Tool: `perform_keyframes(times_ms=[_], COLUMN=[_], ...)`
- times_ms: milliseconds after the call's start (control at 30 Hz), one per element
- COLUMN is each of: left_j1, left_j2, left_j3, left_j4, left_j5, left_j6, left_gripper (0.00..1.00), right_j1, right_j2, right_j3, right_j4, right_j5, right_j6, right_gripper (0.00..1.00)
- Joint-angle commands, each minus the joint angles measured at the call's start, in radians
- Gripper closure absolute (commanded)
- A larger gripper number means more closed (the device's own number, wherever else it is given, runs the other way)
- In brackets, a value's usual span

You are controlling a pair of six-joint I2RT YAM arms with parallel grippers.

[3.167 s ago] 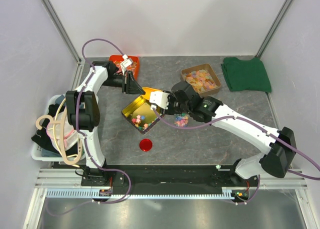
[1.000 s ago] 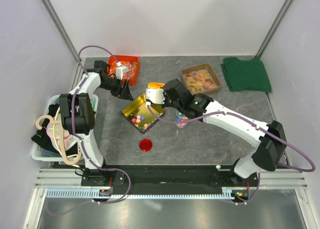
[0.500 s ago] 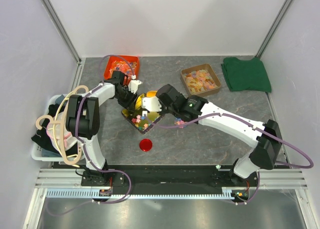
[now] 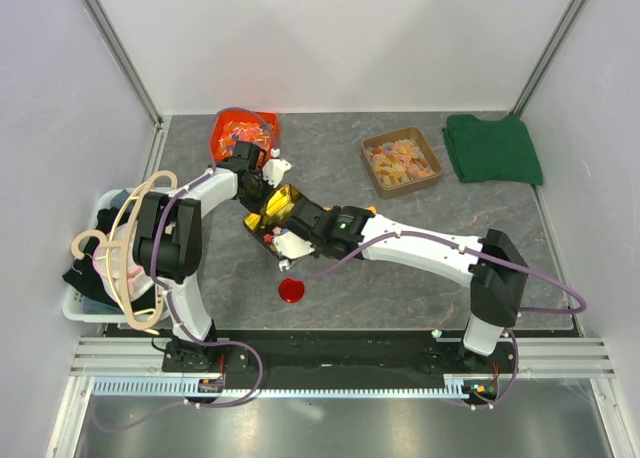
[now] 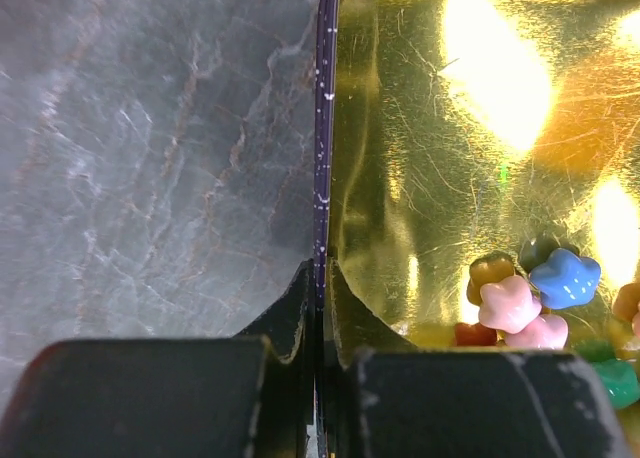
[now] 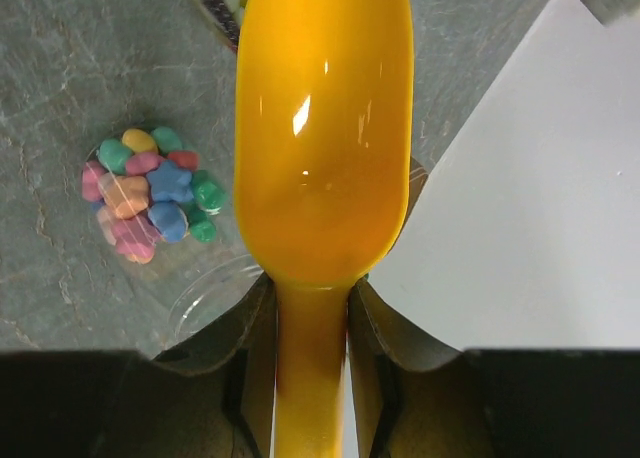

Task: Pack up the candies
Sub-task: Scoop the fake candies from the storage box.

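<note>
The candies, small chunky sweets in mixed colours, lie in a gold tin at the table's middle left. In the left wrist view my left gripper is shut on the thin dark rim of the tin, one finger inside and one outside. From above, the left gripper sits at the tin's far edge. More candies fill a small clear cup on the table. My right gripper is shut on the handle of an orange scoop, whose bowl holds nothing. The right gripper hangs over the tin's near side.
A red round lid lies near the front. An orange-red tray stands at the back left and a brown tray of gummies at the back right. A green cloth lies far right. A basket with hangers stands left.
My left gripper came down from beside the orange-red tray and closed on the tin's rim. The right arm lowered the scoop a little.
</note>
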Motion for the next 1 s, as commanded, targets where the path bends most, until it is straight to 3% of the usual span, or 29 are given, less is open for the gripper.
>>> perform_keyframes(times_ms=[0,200,667,967], left_j1=[-0.040,-0.097,-0.193,-0.224], left_j2=[-0.099,-0.185,-0.273,-0.354], left_j3=[0.010,0.008,-0.148,-0.185], left_j4=[0.067,0.121,0.268,0.359], left_j5=[-0.084,-0.144,-0.244,-0.259], left_j6=[0.050,0.128,0.288,0.323], left_gripper=[0.98,0.98,0.98,0.98], right_j1=[0.016,0.019,0.021,0.034], right_j2=[0.044,0.105,0.153,0.148], right_j3=[0.055,0.078,0.056,0.012], right_j4=[-0.033,-0.031,0.082,0.052], right_j5=[0.124,0.206,0.344,0.309], right_j6=[-0.071,-0.128,-0.225,-0.225], right_gripper=[1.00,1.00,1.00,1.00])
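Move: The last candies lie in the low part of the gold-lined box, whose forward-left rim the left hand already grips: from this hand they are about 7 cm back, 5 cm right and 4 cm below. The orange box is roughly 20 cm ahead and 3 cm left of it. From the right hand, holding the scoop, the candies are some 17 cm left, 5 cm back and 15 cm below, and the clear jar about 6 cm back, 4 cm right and 12 cm below. Keeping its pinch on the rim, the left hand hoists that edge of the gold-lined box about 8 cm, with a brief dip partway, carrying it 4 cm to the right and tilting some 30 degrees so the box tips back and right while turning a little clockwise. Meanwhile the right hand keeps the scoop handle gripped, sinks a centimetre or two, then eases about 3 cm forward while its left side rolls down roughly 20 degrees and its fingertips swing up, dipping the bowl towards the inside of the box; contact between bowl and candies can't be seen. ##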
